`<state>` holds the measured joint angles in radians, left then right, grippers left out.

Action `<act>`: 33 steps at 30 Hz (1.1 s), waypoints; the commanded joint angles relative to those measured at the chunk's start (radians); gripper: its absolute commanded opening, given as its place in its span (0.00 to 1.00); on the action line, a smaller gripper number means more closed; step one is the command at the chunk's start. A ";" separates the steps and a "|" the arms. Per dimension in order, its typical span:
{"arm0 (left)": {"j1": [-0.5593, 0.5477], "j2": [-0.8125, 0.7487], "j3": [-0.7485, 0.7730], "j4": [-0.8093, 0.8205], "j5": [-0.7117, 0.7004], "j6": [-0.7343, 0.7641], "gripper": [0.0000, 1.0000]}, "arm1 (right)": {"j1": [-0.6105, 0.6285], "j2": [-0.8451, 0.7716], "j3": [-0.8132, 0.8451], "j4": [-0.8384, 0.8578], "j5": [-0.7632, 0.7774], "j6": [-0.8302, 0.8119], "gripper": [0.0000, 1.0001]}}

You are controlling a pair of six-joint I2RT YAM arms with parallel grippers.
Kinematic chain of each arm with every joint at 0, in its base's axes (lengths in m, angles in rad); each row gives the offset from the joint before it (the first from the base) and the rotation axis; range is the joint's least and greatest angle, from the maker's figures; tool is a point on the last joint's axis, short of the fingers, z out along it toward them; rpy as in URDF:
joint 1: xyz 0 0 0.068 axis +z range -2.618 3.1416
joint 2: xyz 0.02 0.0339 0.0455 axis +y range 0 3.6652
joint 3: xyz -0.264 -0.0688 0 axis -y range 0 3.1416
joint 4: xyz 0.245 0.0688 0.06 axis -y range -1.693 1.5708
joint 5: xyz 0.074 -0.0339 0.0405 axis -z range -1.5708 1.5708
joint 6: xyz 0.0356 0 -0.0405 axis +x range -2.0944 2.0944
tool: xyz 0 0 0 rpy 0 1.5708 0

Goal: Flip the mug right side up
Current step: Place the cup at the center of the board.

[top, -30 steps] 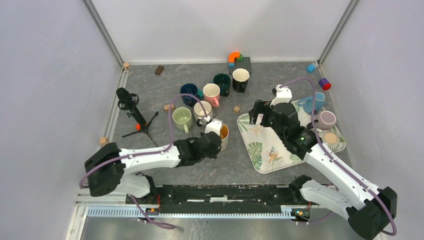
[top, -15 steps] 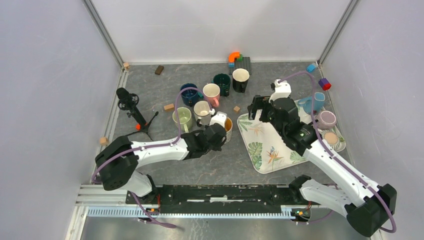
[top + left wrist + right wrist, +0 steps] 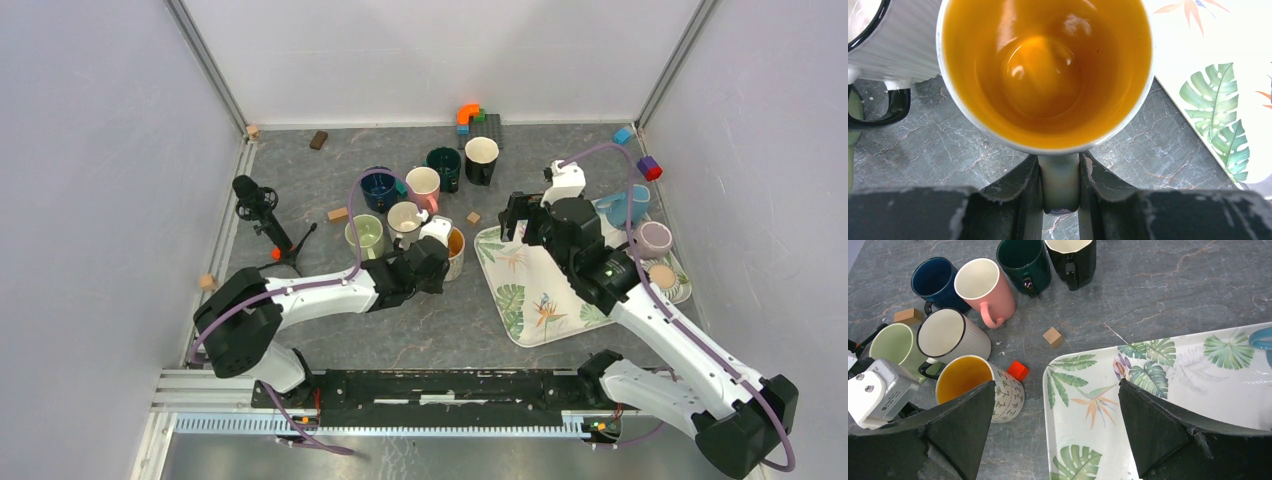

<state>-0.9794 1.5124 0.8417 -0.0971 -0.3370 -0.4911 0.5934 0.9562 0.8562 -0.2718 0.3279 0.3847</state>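
Note:
The mug (image 3: 1045,70) is white with dark lettering and an orange inside. It stands mouth up beside the other mugs, left of the tray, and also shows as the mug (image 3: 454,250) from above and the mug (image 3: 979,387) in the right wrist view. My left gripper (image 3: 1060,167) is shut on its handle (image 3: 1060,182), which is clamped between both fingers. From above, the left gripper (image 3: 438,262) sits just near of the mug. Whether the mug's base touches the table I cannot tell. My right gripper (image 3: 1057,384) hangs open above the tray's left edge, holding nothing; from above it is the right gripper (image 3: 520,213).
Navy (image 3: 935,282), pink (image 3: 983,287), dark green (image 3: 1025,260), black (image 3: 1073,257), ribbed white (image 3: 950,337) and pale green (image 3: 893,345) mugs crowd behind. A red cube (image 3: 1018,371) and wooden cube (image 3: 1052,336) lie nearby. The leaf-print tray (image 3: 540,300) holds other mugs. A microphone tripod (image 3: 265,215) stands left.
My left arm has carried the orange-lined mug away from the near edge, up against the mug cluster. The right gripper has drifted slightly farther back, still open.

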 commanded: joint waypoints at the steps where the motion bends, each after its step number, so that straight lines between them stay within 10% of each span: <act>1: 0.015 0.030 0.005 0.017 0.031 0.019 0.06 | -0.003 -0.024 0.021 0.007 0.021 -0.027 0.98; 18: 0.023 -0.013 -0.033 0.025 0.059 0.028 0.23 | -0.003 -0.033 0.015 -0.033 0.011 -0.015 0.98; 33: 0.024 -0.136 -0.022 -0.041 0.111 0.013 0.74 | -0.003 -0.002 0.057 -0.107 0.041 -0.005 0.98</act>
<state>-0.9596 1.4567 0.8047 -0.1200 -0.2546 -0.4847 0.5934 0.9527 0.8570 -0.3588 0.3370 0.3706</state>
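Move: The patterned mug with the orange inside stands upright, its handle already pinched by the left hand; its middle is about 6 cm ahead of that hand, 3 cm to the right and some 1 cm lower. The white mug with the black rim is roughly 10 cm ahead and 7 cm left, the green mug about 7 cm ahead and 15 cm left. From the right hand the patterned mug lies some 15 cm left, 1 cm ahead and 18 cm below. Holding still at first, the left hand keeps its pinch on the patterned mug's handle, then opens its fingers to well past half, freeing the handle on both sides. While they spread it eases back about 1 cm and slightly left, away from the mug, with a brief shallow dip. The open right hand sinks about 1.5 cm, drifting a little back and right. ##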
